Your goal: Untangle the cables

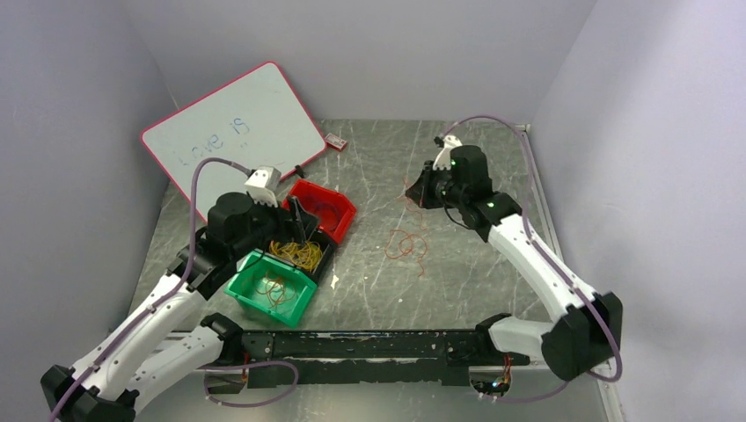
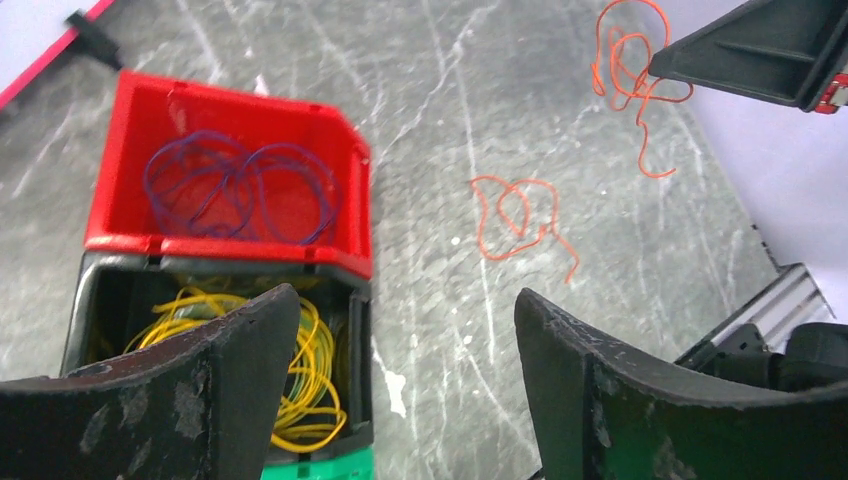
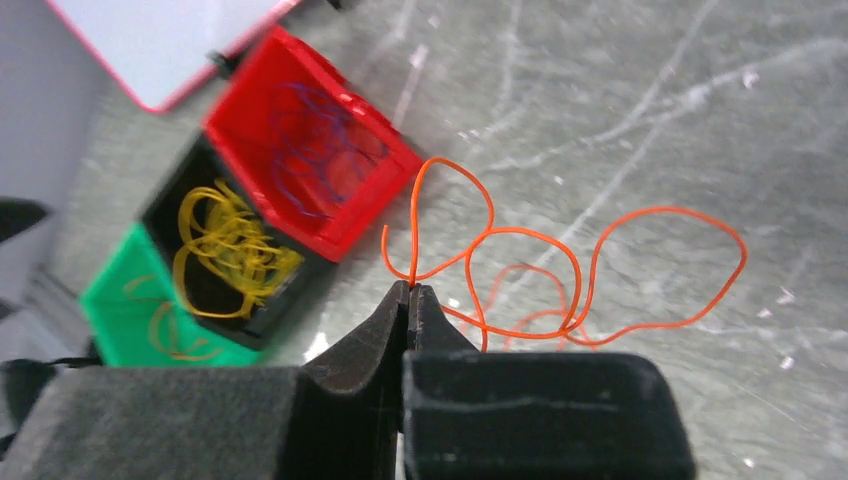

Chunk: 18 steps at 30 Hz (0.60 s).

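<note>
My right gripper (image 3: 410, 288) is shut on a thin orange cable (image 3: 448, 161), pinched at the fingertips, and its loops hang over the table. From above, that gripper (image 1: 420, 189) is at the back right with the cable (image 1: 411, 192) dangling below it. A second orange cable (image 1: 405, 244) lies loose on the table, also seen in the left wrist view (image 2: 515, 215). My left gripper (image 2: 405, 310) is open and empty, hovering over the edge of the black bin (image 2: 358, 330) of yellow cables (image 2: 300, 370).
Three bins stand in a row at the left: a red bin (image 1: 345, 220) with purple cables, the black bin (image 1: 327, 255) and a green bin (image 1: 264, 309) with orange cables. A whiteboard (image 1: 233, 132) leans at the back left, with a small red item (image 1: 335, 141) beside it.
</note>
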Motion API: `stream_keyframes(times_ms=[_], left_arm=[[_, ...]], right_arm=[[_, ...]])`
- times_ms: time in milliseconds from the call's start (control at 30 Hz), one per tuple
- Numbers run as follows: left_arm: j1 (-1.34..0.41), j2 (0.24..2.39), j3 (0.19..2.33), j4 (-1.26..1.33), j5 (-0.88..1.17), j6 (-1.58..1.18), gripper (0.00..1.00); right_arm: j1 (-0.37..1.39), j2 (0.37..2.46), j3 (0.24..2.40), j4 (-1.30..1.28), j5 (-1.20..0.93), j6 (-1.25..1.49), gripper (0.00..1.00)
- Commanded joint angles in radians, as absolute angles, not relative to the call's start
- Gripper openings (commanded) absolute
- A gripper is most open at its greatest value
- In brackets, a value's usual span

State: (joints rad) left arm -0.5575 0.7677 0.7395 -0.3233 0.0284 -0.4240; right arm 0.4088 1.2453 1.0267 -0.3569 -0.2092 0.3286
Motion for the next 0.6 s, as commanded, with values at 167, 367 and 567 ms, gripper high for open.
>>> stream_keyframes(times_ms=[167, 367, 567], left_arm=[[-0.553, 0.869, 0.824, -0.057, 0.219, -0.377, 0.84], [-0.553, 0.858, 0.833, -0.059, 0.226, -0.381, 0.84], [-0.553, 0.832, 0.804, -0.013, 0.282, -0.407, 0.84]], right_arm=[[0.404, 1.085, 1.141, -0.322, -0.345, 0.459, 0.0], [0.404, 1.074, 1.18, -0.329, -0.391, 0.468, 0.0], [0.405, 1.04, 1.124, -0.198, -0.463, 0.572, 0.0]])
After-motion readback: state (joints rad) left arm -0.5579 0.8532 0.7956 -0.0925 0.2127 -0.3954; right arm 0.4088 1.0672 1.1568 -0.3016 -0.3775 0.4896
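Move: The orange cable pinched in the right gripper hangs about 20 cm to the left hand's right and 8 cm ahead, near its height. The loose orange cable lies some 5 cm ahead, 20 cm right and 20 cm below the left hand; the red bin is about 13 cm straight ahead and 17 cm down. From the right hand, the left gripper is about 20 cm left and 8 cm back; the loose cable is 3 cm back, 1 cm right and 18 cm below. Keep the right gripper shut on the orange cable and lift it about 14 cm, easing slightly back and tilting its fingertips up some 20 degrees. Meanwhile bring the left gripper, kept wide open, up and to the right towards the held cable, swinging its tips up and clockwise; it doesn't touch the cable yet. ##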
